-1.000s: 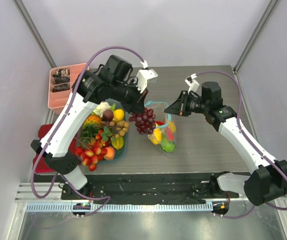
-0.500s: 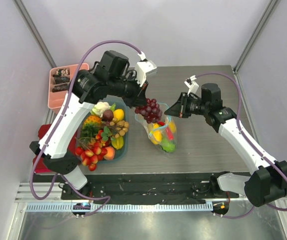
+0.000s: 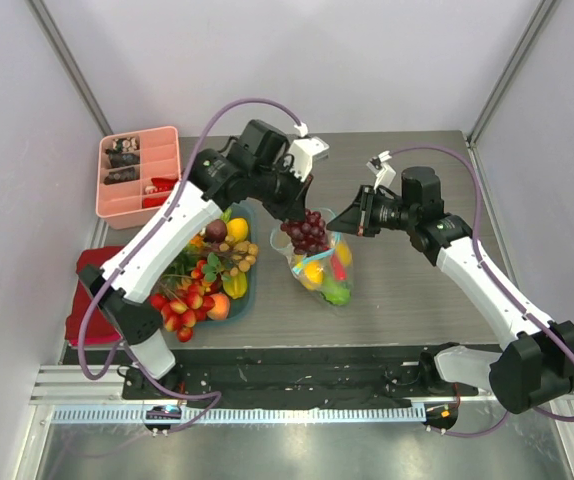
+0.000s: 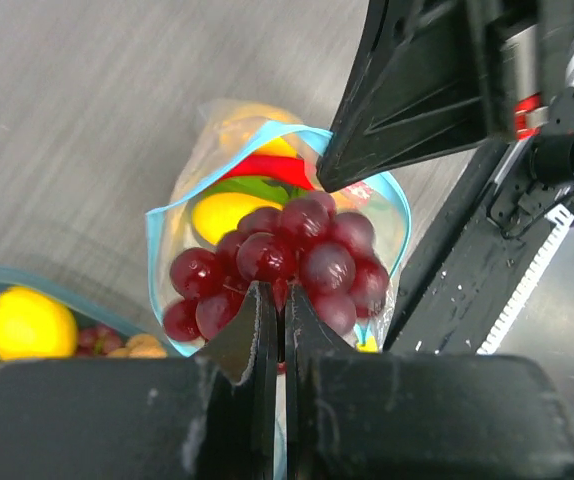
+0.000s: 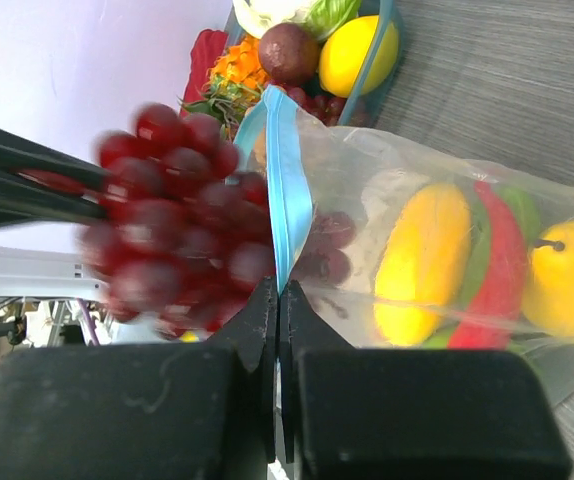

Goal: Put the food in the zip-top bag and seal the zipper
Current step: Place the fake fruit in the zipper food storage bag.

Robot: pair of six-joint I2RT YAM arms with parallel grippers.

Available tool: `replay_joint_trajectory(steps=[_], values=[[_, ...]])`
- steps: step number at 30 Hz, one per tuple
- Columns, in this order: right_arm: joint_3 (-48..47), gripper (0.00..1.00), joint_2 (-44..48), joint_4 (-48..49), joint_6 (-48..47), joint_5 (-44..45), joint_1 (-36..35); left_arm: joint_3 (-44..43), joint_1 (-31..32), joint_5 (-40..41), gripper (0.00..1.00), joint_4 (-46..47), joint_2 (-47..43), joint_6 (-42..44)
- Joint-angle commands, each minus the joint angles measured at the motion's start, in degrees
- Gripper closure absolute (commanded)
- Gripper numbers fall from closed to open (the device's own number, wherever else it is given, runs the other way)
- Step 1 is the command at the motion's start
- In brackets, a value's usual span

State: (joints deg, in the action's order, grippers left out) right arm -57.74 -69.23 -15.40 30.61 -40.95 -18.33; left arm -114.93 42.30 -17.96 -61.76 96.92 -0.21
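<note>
A bunch of purple grapes [image 3: 307, 232] [image 4: 287, 260] hangs right over the open mouth of the zip-top bag [image 3: 327, 272], with my left gripper [image 3: 296, 214] [image 4: 280, 292] shut on its stem. In the right wrist view the grapes [image 5: 167, 220] are blurred beside the zipper [image 5: 287, 190]. My right gripper [image 3: 340, 222] [image 5: 279, 292] is shut on that teal zipper edge and holds the bag's mouth up. Inside the bag lie a yellow lemon [image 5: 422, 260], a red chili [image 5: 492, 265] and something green. More food [image 3: 202, 275] fills a teal dish [image 3: 247, 298] to the left.
A pink divided tray [image 3: 137, 182] stands at the back left. A dark red cloth [image 3: 85, 290] lies at the table's left edge. The right arm's black wrist [image 4: 437, 70] hangs close above the bag's far side. Grey walls close in on three sides.
My left arm has come down a little and slightly right, bringing the grapes down to the bag's mouth. The right gripper has kept its hold on the bag's edge.
</note>
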Motion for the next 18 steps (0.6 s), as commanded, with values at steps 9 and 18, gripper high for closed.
replay_joint_trajectory(steps=[9,18], values=[[-1.8,0.99,1.2,3.2,1.2,-1.6,-0.4,-1.1,5.2,2.3,0.76,0.9,4.4,-0.9],[-1.5,0.99,2.4,2.2,0.1,-1.9,-0.4,4.2,-5.7,-13.1,0.13,-1.0,-4.9,1.6]])
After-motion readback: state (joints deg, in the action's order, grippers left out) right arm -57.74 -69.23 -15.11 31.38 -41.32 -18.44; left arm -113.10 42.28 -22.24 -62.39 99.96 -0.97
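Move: My left hand already holds the grapes by the stem over the open bag mouth, whose middle is about 6 cm below its fingertips and some 2 cm back. From that hand, the yellow fruit inside the bag is roughly 10 cm back, 4 cm right and 15 cm down; the red chili is about 8 cm back, 10 cm right and as low. For my right hand, which pinches the rim, the mouth's middle lies some 6 cm left, 2 cm back. I lower the grapes about 5 cm into the bag's mouth with my left hand, drifting a couple of centimetres back and to the right, then spread its fingers wide from shut to let go of the stem and start back up some 2 cm, easing left and forward. My right hand stays put and keeps its pinch on the zipper rim. ##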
